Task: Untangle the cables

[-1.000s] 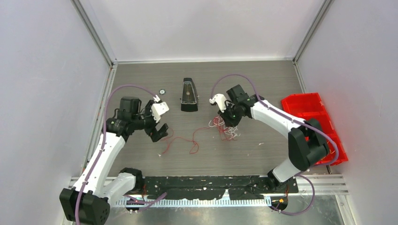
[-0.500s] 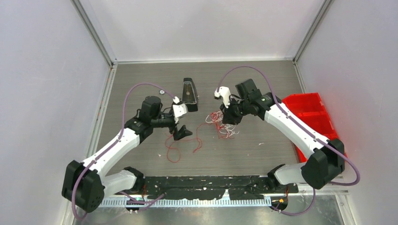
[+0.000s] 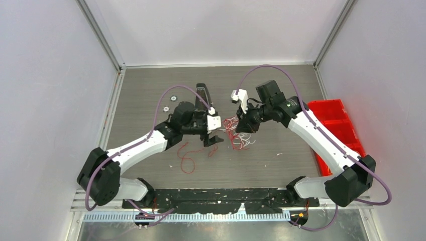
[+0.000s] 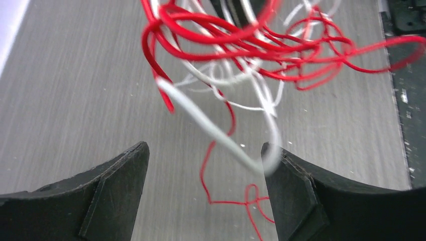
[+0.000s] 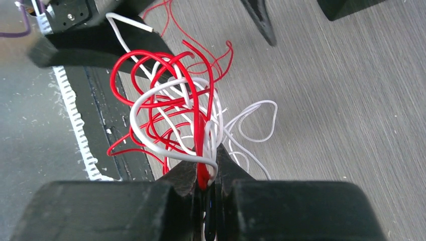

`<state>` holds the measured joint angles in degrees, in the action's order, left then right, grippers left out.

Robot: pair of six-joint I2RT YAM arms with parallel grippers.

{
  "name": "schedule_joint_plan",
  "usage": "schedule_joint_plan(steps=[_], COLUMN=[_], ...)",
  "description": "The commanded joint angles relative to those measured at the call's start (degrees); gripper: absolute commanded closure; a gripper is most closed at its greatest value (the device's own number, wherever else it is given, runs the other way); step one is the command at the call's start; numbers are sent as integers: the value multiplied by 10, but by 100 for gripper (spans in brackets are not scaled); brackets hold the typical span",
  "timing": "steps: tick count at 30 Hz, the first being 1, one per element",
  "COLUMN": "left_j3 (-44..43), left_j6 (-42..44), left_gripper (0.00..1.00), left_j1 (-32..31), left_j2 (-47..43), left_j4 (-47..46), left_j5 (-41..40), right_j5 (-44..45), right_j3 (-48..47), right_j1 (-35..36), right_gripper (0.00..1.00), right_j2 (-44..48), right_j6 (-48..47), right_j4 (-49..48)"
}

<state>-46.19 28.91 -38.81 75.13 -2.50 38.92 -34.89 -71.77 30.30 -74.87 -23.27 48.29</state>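
A tangle of red and white cables [image 3: 236,134] hangs from my right gripper [image 3: 242,125] above the table. In the right wrist view the gripper [image 5: 207,163] is shut on a thick red strand and white strands, and the tangle [image 5: 168,113] loops out in front of it. My left gripper [image 3: 213,140] is open just left of the tangle. In its wrist view the gripper [image 4: 205,150] faces the hanging tangle [image 4: 236,45], and a white loop [image 4: 221,133] sags between the fingers, touching the right finger [image 4: 301,191]. A thin red strand [image 3: 187,159] trails on the table.
A black wedge-shaped device [image 3: 202,99] stands behind the grippers, with two small round pieces [image 3: 173,99] to its left. A red bin [image 3: 335,125] sits at the right edge. A black strip [image 3: 226,196] runs along the front edge by the arm bases.
My left arm has swung right from the table's left side up to the tangle. My right gripper has risen, still holding the tangle.
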Motion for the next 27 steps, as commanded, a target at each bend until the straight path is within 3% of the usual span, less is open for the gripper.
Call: schedule_joint_plan(steps=[1,4,7,10,15,20,27], left_j3=[-42,-51,-23,-3,19,45,55], left_j6=[-24,-29,-9,20,6,9,49], left_gripper=[20,34,63,99,100,100,100], left_j1=[-16,-15,-15,-11,45,162,280], left_j2=[41,61,44,7,-86,-175,-260], left_j4=[-96,-76,-69,-27,60,132,213], left_j5=[-55,-42,-24,-18,-9,1,15], right_j5=[-36,-32,-25,-25,14,87,132], right_j3=[-33,-30,-22,-17,-3,31,47], right_j1=[4,4,-1,-16,-83,-136,-149], right_gripper=[95,95,95,95,95,95,95], right_j2=[16,26,33,35,22,-3,-49], right_j6=[15,14,9,7,-34,-106,-113], right_j4=[5,6,6,5,22,34,14])
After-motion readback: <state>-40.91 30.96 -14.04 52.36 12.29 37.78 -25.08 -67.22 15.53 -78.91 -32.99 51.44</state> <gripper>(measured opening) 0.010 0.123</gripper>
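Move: The red strand to be pinched stands out of the tangle the right hand already holds, about 4 cm to the left hand's right, 2 cm ahead and nearly level. The red tail lies on the table some 13 cm left of the left hand, 9 cm back and 14 cm below, and the metronome about 17 cm ahead, 6 cm left, 12 cm below. From the right hand, that strand is about 5 cm left, 2 cm back and 2 cm lower. The left fingers shut on a red strand of the tangle after easing about 2 cm forward and right, then draw it some 17 cm left and about 5 cm up, the hand turning roughly 25 degrees counter-clockwise. The right hand, keeping its pinch on the tangle, pulls the other way: about 10 cm right and 5 cm forward, sinking some 6 cm and turning clockwise. ##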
